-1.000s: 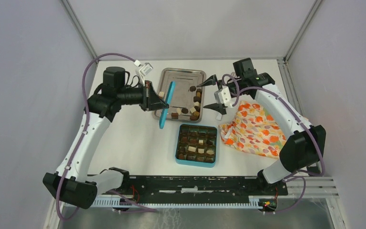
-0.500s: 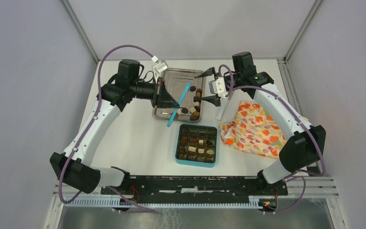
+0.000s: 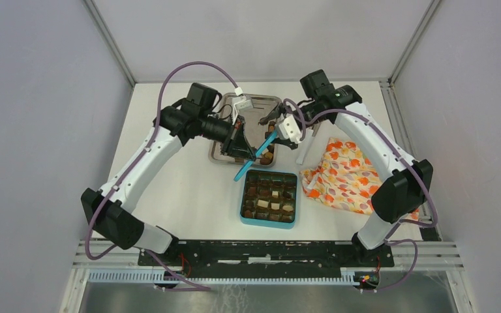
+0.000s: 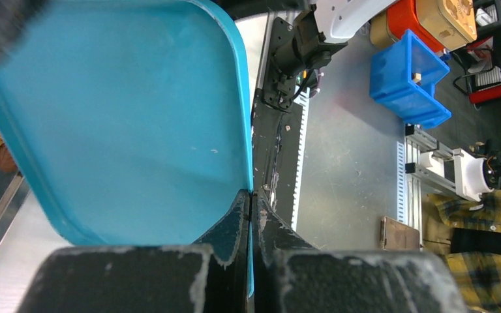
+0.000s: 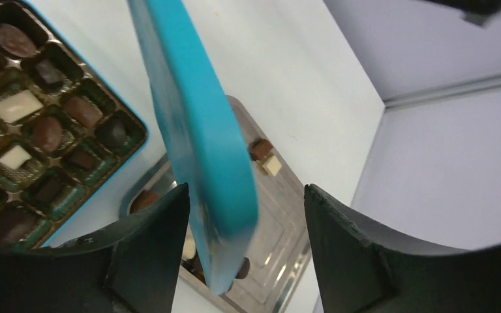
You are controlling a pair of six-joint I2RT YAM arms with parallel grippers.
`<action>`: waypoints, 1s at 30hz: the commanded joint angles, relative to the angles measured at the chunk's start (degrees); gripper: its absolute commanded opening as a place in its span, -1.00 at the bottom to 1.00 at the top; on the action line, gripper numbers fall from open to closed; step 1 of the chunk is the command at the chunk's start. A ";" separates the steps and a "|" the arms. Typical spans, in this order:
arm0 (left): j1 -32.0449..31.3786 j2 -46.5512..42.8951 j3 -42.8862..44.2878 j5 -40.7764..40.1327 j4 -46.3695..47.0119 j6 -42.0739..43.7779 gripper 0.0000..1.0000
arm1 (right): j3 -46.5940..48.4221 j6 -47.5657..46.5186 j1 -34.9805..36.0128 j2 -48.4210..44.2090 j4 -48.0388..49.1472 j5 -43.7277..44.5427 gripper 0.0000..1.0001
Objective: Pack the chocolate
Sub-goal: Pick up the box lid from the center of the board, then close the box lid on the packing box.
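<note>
My left gripper (image 3: 246, 149) is shut on the edge of a teal box lid (image 3: 256, 155), holding it on edge above the steel tray (image 3: 259, 100). From the left wrist the lid (image 4: 124, 117) fills the left half of the view, its rim pinched between the closed jaws (image 4: 251, 195). My right gripper (image 3: 275, 134) is open and straddles the lid's far corner (image 5: 196, 130); one finger (image 5: 156, 241) is close to the lid, the other stands apart. Chocolate pieces (image 3: 267, 156) lie in the tray, and more chocolate (image 5: 45, 130) fills the teal compartmented box (image 3: 242, 195).
An orange floral cloth (image 3: 346, 176) lies crumpled to the right of the box. Both arms meet over the tray's right side. A white strip (image 3: 303, 151) stands between the tray and the cloth.
The left arm has carried the lid rightward over the tray, tilting it. The right gripper has moved only slightly left, the lid's corner coming to it, and its jaws have narrowed around it.
</note>
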 commanded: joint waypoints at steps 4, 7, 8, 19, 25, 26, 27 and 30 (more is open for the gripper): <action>-0.43 1.45 4.35 -1.10 -2.44 6.59 -0.96 | 1.29 -11.33 2.33 -0.14 -13.85 3.48 0.07; -0.44 1.20 4.16 -1.36 -2.69 7.01 -0.96 | 1.25 -10.83 2.30 -0.35 -13.84 3.93 -0.31; -0.48 1.14 4.11 -1.44 -2.72 7.01 -0.96 | 0.98 -10.81 2.32 -0.51 -13.89 4.02 -0.41; -0.30 -2.87 1.69 -8.25 2.44 3.29 0.00 | -2.44 -3.01 1.79 -4.04 -10.37 2.35 -1.00; 1.05 -16.32 -6.44 -30.05 16.65 -6.23 0.35 | -8.25 16.78 -0.66 -10.86 -1.57 -0.53 -1.00; 1.07 -19.29 -8.43 -34.99 18.82 -7.60 0.41 | -9.68 21.44 -1.21 -12.25 0.99 -1.04 -1.00; 1.00 -22.02 -10.29 -39.57 20.54 -7.98 0.50 | -11.55 25.20 -1.80 -14.20 3.54 -1.59 -1.00; 1.01 -30.94 -16.55 -48.64 25.87 -12.62 0.92 | -18.58 38.83 -3.72 -19.67 11.98 -4.18 -1.00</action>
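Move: The lid hangs on edge from the shut left gripper, its middle about 1 cm to that hand's right and 6 cm below it. From the open right gripper, the lid's middle is some 7 cm back, 5 cm left and 5 cm lower. From the left hand, the chocolate box lies about 13 cm back and 5 cm right, and the tray 8 cm ahead and 2 cm left, both some 22 cm down. Bring the right gripper back about 3 cm and a little down onto the lid's right end and pinch it, while the left keeps its hold. Then open the left fingers wide to let go and pull that hand away left, forward and up, turning counter-clockwise. Ease the right hand, fingers shut on the lid, farther back and to the right, rising late, to about 5 cm back in all. ##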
